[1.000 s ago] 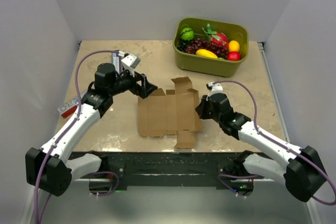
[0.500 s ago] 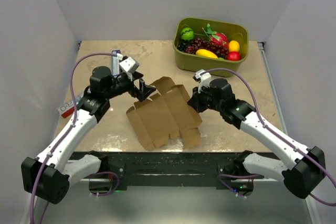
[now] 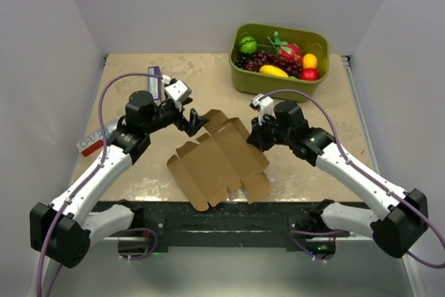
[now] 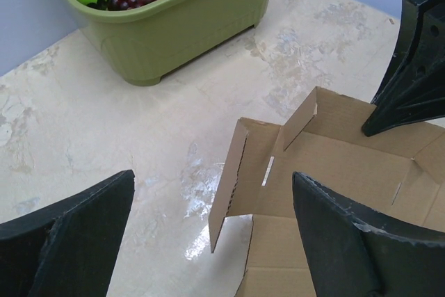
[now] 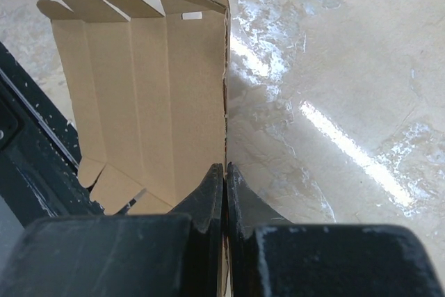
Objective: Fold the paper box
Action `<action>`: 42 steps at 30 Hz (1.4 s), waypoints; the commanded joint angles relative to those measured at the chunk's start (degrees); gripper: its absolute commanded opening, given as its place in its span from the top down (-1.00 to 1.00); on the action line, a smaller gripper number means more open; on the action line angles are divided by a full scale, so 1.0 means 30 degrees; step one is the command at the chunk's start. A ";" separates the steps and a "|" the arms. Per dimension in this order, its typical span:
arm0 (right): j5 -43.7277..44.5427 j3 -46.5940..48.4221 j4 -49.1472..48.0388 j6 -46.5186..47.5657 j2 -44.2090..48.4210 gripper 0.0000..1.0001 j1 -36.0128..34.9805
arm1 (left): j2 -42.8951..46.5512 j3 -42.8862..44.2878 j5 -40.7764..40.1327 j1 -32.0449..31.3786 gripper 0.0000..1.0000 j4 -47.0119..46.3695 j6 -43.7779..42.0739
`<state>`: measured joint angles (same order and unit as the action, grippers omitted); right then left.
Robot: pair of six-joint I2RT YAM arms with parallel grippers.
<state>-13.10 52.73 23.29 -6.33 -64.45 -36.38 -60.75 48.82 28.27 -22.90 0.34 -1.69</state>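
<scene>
The paper box [image 3: 219,161] is a flat brown die-cut sheet held up skewed above the table, its near corner reaching the black front rail. My right gripper [image 3: 256,138] is shut on the sheet's right edge; in the right wrist view the jaws [image 5: 224,172] pinch that edge, with the panels [image 5: 153,88] stretching away. My left gripper [image 3: 195,122] is open and empty, hovering at the sheet's far left corner. In the left wrist view its fingers [image 4: 212,234] straddle a raised flap of the box [image 4: 334,172], without touching it. The right gripper's fingers [image 4: 417,53] show beyond.
A green bin [image 3: 271,85] of toy fruit stands at the back right, also in the left wrist view [image 4: 181,33]. A slim purple-and-white box [image 3: 154,83] stands behind my left arm. A red-and-white box [image 3: 90,142] lies at the left edge. The black rail [image 3: 222,217] borders the front.
My right gripper has taken the sheet's right edge and swung the sheet round, so it is now held diagonal. My left gripper has barely moved, staying open.
</scene>
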 commanded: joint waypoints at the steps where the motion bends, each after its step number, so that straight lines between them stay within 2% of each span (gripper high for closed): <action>1: -0.0613 0.1143 0.0323 0.0585 -0.0051 1.00 -0.0119 | -0.0636 -0.0159 -0.0166 -0.0307 -0.99 -0.0904 -0.0724; 8: -0.0612 0.1554 0.0586 0.0849 -0.0286 1.00 -0.0207 | -0.1370 0.0016 -0.0634 -0.0980 -0.97 -0.0670 -0.1104; 10: -0.0584 0.1642 0.0674 0.0908 -0.0432 1.00 -0.0236 | -0.1545 0.0046 -0.0577 -0.1040 -0.89 -0.0670 -0.1105; 16: -0.0262 0.1993 0.1084 0.1055 -0.0491 1.00 -0.0383 | -0.2072 0.0192 -0.0781 -0.1421 -0.49 -0.0523 -0.1105; 19: 0.0177 0.2169 0.1260 0.1055 -0.0345 0.96 -0.0354 | -0.2366 0.0338 -0.0840 -0.1742 -0.19 -0.0319 -0.1164; 20: 0.0410 0.2227 0.1319 0.1055 -0.0199 0.94 -0.0383 | -0.2396 0.0310 -0.1014 -0.1772 0.02 -0.0318 -0.1193; 21: 0.0529 0.2315 0.1406 0.1055 -0.0169 0.90 -0.0354 | -0.2396 0.0310 -0.1103 -0.1802 0.13 -0.0318 -0.1193; 22: 0.0675 0.2345 0.1436 0.1026 -0.0111 0.76 -0.0383 | -0.2367 0.0310 -0.1162 -0.1831 0.24 -0.0318 -0.1164; 23: 0.0821 0.2374 0.1436 0.0967 0.0035 0.72 -0.0354 | -0.2396 0.0281 -0.1278 -0.1860 0.44 -0.0347 -0.1135; 24: 0.1055 0.2375 0.1465 0.0880 0.0065 0.68 -0.0383 | -0.2396 0.0280 -0.1279 -0.1860 0.55 -0.0376 -0.1135; 26: 0.1611 0.2433 0.1407 0.0617 0.0241 0.36 -0.0354 | -0.2396 0.0280 -0.1395 -0.1919 0.77 -0.0377 -0.1164; 28: 0.2519 0.2608 0.1523 0.0235 0.0446 0.08 -0.0383 | -0.2192 0.0339 -0.1659 -0.1948 0.85 -0.0318 -0.1280; 29: 0.2783 0.2754 0.1640 0.0060 0.0534 -0.19 -0.0354 | -0.2104 0.0281 -0.2269 -0.1948 0.89 -0.0289 -0.1310; 33: 0.3898 0.3603 0.2081 -0.1371 0.1788 -0.53 -0.0383 | -0.0907 -0.0041 -0.3738 -0.1948 1.00 -0.0580 -0.1136; 38: 0.4602 0.3781 0.1234 -0.4505 0.3637 -0.70 -0.0383 | 0.0503 -0.0891 -0.5084 -0.1948 1.00 -0.1519 -0.0842; 41: 0.4399 0.2672 -0.0842 -0.8047 0.4896 -0.74 -0.0354 | 0.1352 -0.1037 -0.5992 -0.1948 1.00 -0.1490 -0.0842; 42: 0.3933 0.1681 -0.2618 -0.9913 0.5219 -0.75 -0.0383 | 0.1905 -0.1154 -0.6199 -0.1919 1.00 -0.1403 -0.0900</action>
<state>-1.02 61.32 26.92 -19.22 -52.51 -37.19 -59.11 46.30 14.68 -28.53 -0.93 -4.58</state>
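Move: The raised right-hand edge of the cardboard box sheet is already pinched in the right fingers. The sheet's far-left flap lies roughly 14 cm left of that hand, 6 cm ahead and about level; from the open left hand it is about 6 cm right, 1 cm ahead and 8 cm below. From the left hand, the green bin stands some 23 cm ahead, 30 cm right and 14 cm lower, and the purple box some 20 cm ahead, 17 cm left and 19 cm lower. The box sheet's raised edge stays pinched, almost still, until the right fingers open and let go of it; that hand then climbs about 12 cm, drifting a little right and tilting some 20 degrees. Before that, the left hand sinks about 5 cm and eases right on the flap's side, shuts fully, then rises most of the way back and returns left, its closed fingers empty. ##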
